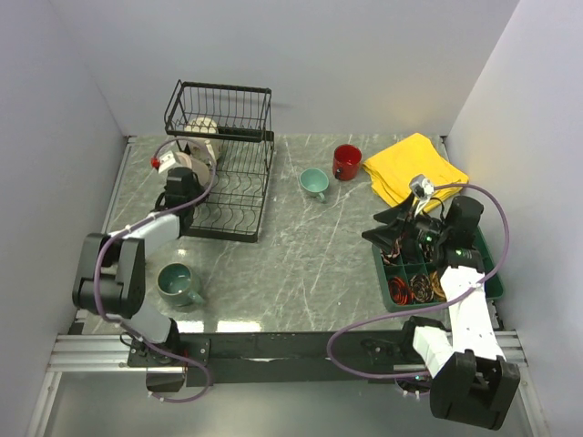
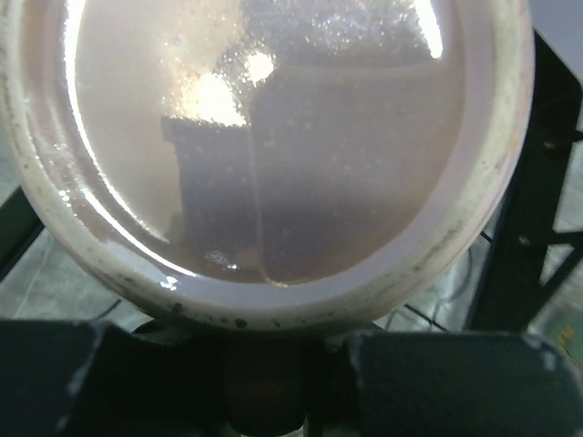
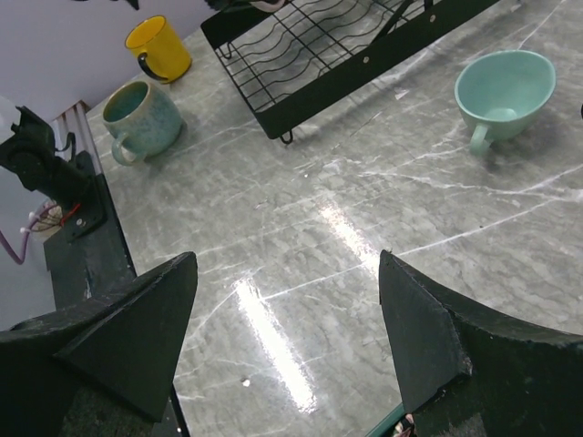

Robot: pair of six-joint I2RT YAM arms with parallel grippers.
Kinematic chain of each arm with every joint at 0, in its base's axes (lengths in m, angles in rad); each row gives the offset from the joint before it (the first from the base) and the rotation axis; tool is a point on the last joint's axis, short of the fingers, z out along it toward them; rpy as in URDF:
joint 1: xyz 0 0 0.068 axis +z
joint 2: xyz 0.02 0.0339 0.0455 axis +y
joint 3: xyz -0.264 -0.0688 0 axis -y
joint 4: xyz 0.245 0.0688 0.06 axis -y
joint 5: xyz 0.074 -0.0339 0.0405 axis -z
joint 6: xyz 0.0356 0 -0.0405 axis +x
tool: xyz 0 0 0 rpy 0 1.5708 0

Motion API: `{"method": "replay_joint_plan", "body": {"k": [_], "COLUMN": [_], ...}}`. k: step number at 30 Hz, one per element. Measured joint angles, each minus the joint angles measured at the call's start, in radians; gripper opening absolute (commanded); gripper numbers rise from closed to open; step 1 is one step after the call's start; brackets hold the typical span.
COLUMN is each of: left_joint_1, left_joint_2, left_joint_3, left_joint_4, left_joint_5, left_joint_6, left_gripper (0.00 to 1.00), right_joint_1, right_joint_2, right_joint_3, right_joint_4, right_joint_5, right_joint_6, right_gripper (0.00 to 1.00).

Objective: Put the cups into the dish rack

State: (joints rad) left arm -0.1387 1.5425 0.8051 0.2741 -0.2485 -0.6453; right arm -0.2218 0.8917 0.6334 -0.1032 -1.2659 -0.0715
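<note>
My left gripper (image 1: 193, 157) is shut on the handle of a beige mug (image 1: 203, 135) with a lilac underside, holding it over the black wire dish rack (image 1: 239, 196) beside its taller basket section. That mug (image 2: 273, 137) fills the left wrist view, its base showing just above my left gripper (image 2: 264, 364). A grey-green mug (image 1: 178, 284) stands near the left arm's base. A small teal cup (image 1: 314, 182) and a red mug (image 1: 346, 162) stand right of the rack. The right wrist view shows a yellow mug (image 3: 158, 45), the grey-green mug (image 3: 141, 118) and the teal cup (image 3: 503, 91). My right gripper (image 3: 287, 264) hangs open and empty over the table.
A folded yellow cloth (image 1: 414, 168) lies at the back right. A green compartmented tray (image 1: 392, 293) with small wires sits under the right arm. Purple cables loop off both arms. Walls close in the table on the left, back and right.
</note>
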Motion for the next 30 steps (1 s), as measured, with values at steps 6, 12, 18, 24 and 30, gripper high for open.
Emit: {"method": "replay_joint_plan", "body": {"k": [6,12,18,24,30], "left_joint_1": [0.0,0.0,-0.002,-0.006,-0.006], "left_joint_2": [0.098,0.177,0.225,0.257,0.281], "left_joint_3": [0.097,0.19,0.232,0.245,0.282], "left_joint_4": [-0.037,-0.084,-0.123,-0.14,-0.163], "left_joint_5": [-0.058,-0.08,-0.086,-0.09,-0.091], "left_joint_6": [0.014,0.016,0.013,0.006,0.004], "left_gripper": [0.01,0.01,0.01,0.05,0.34], "right_joint_1": [-0.016,-0.03,-0.042,-0.05,-0.056], "right_joint_2": [-0.012,-0.02,-0.02,-0.02,-0.02], "right_joint_3": [-0.002,-0.002,-0.002,-0.002,-0.002], "right_joint_4": [0.003,0.006,0.007,0.01,0.013], "right_joint_5": [-0.008,-0.014,-0.021,-0.029,-0.038], "right_joint_6": [0.003,0.004,0.012,0.021,0.023], "right_gripper": [0.86,0.86,0.87,0.87,0.87]}}
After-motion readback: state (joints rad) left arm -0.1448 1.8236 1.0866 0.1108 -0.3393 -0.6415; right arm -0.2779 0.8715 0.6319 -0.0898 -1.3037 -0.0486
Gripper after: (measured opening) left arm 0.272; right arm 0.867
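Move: The left hand already holds the beige cup just over the rack's lower tier. The spot it is going to lies about 5 cm ahead, 1 cm left and 5 cm below. The floral cup, already racked, is some 10 cm ahead, 3 cm right and 4 cm lower, and the teal mug on the counter is roughly 26 cm back, level sideways, 8 cm lower. From the idle right hand that spot is about 24 cm ahead, 47 cm left and 16 cm down. Keeping its grip on the beige cup, the left hand carries it deeper into the rack's lower tier, about 5 cm forward towards the floral cup, sinking only gently at first. Once most of that reach is done, the hand turns mainly downward and eases to a near stop some 4 cm lower overall, the fingers tipping down roughly 10 degrees, and it does not let go. ##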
